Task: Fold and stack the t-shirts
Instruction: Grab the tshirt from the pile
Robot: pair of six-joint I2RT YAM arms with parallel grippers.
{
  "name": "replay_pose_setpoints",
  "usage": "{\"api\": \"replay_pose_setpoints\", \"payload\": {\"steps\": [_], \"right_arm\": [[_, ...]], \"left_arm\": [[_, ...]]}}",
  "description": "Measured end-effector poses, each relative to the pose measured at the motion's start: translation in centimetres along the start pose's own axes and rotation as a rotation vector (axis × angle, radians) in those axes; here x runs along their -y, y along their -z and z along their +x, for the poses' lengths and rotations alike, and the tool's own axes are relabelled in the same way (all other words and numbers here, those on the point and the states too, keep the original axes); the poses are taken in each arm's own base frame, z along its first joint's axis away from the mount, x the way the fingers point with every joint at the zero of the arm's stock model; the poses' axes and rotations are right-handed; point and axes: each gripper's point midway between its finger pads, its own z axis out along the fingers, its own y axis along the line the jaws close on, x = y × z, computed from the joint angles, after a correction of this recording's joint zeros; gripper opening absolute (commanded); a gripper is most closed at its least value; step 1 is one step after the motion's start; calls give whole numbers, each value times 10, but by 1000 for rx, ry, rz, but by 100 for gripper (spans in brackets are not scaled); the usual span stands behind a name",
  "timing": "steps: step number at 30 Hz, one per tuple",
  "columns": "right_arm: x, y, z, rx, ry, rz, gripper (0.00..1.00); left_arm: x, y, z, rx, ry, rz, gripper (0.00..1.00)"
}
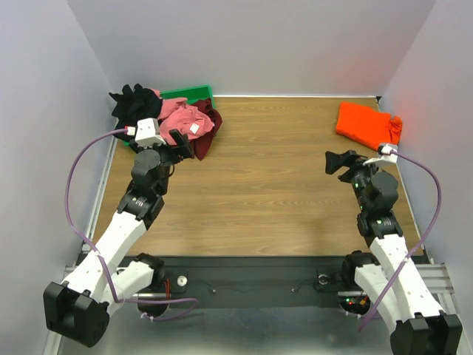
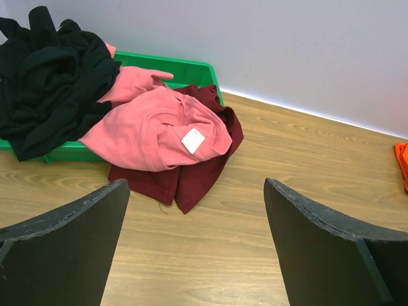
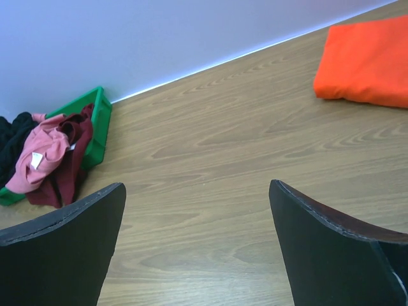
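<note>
A loose heap of t-shirts lies at the back left: a black one (image 1: 133,100), a salmon-pink one with a white neck label (image 1: 181,118) and a dark maroon one (image 1: 211,124) under it. In the left wrist view the salmon-pink shirt (image 2: 150,131) rests on the maroon shirt (image 2: 191,175), beside the black shirt (image 2: 51,83). A folded bright orange shirt (image 1: 367,123) sits at the back right, also seen by the right wrist as the orange shirt (image 3: 366,60). My left gripper (image 1: 183,145) hangs open just short of the heap, empty (image 2: 196,185). My right gripper (image 1: 340,163) is open over bare wood (image 3: 197,186).
A green plastic bin (image 1: 188,93) stands in the back left corner under part of the heap, its rim (image 2: 185,69) showing behind the shirts. Grey walls close the table on three sides. A purple cable loops from each wrist.
</note>
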Motion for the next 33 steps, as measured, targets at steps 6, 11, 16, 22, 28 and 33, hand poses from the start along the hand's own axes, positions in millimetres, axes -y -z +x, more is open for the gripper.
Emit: {"api": "replay_pose_setpoints", "payload": {"steps": [6, 11, 16, 22, 28, 33], "right_arm": [[4, 0, -4, 18, -4, 26, 100], [7, 0, -4, 23, -4, 39, 100], [9, 0, -5, 28, -9, 52, 100], [11, 0, -3, 27, -15, 62, 100], [14, 1, 2, 18, -18, 68, 100], [12, 4, -1, 33, -19, 60, 100]], "left_arm": [[-4, -1, -6, 14, -2, -27, 99], [-6, -1, -8, 21, -4, -45, 99], [-11, -7, -4, 9, -36, -74, 99], [-13, -49, 18, -71, -131, -152, 99], [-26, -101, 60, -184, -195, -191, 99], [-43, -145, 75, -240, -205, -217, 99]]}}
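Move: The pink t-shirt on top of the pile lies about 20 cm ahead of the left hand, 1 cm to its left and some 21 cm below. Slightly lower, the dark red shirt shows about 19 cm ahead and 5 cm to the right, while the black shirt is roughly 26 cm ahead and 20 cm left. The green bin's middle is some 25 cm ahead and 7 cm left. From the right hand, the pink shirt is about 23 cm ahead and 51 cm left. Heading for the pink t-shirt, the left hand hardly stirs at first, then sweeps about 15 cm forward while sinking some 9 cm towards the pile, picking up speed. The wrist tips its fingers down about 15 degrees, its left side rising and the hand turning slightly counter-clockwise; the fingers stay wide open and still above the cloth. ##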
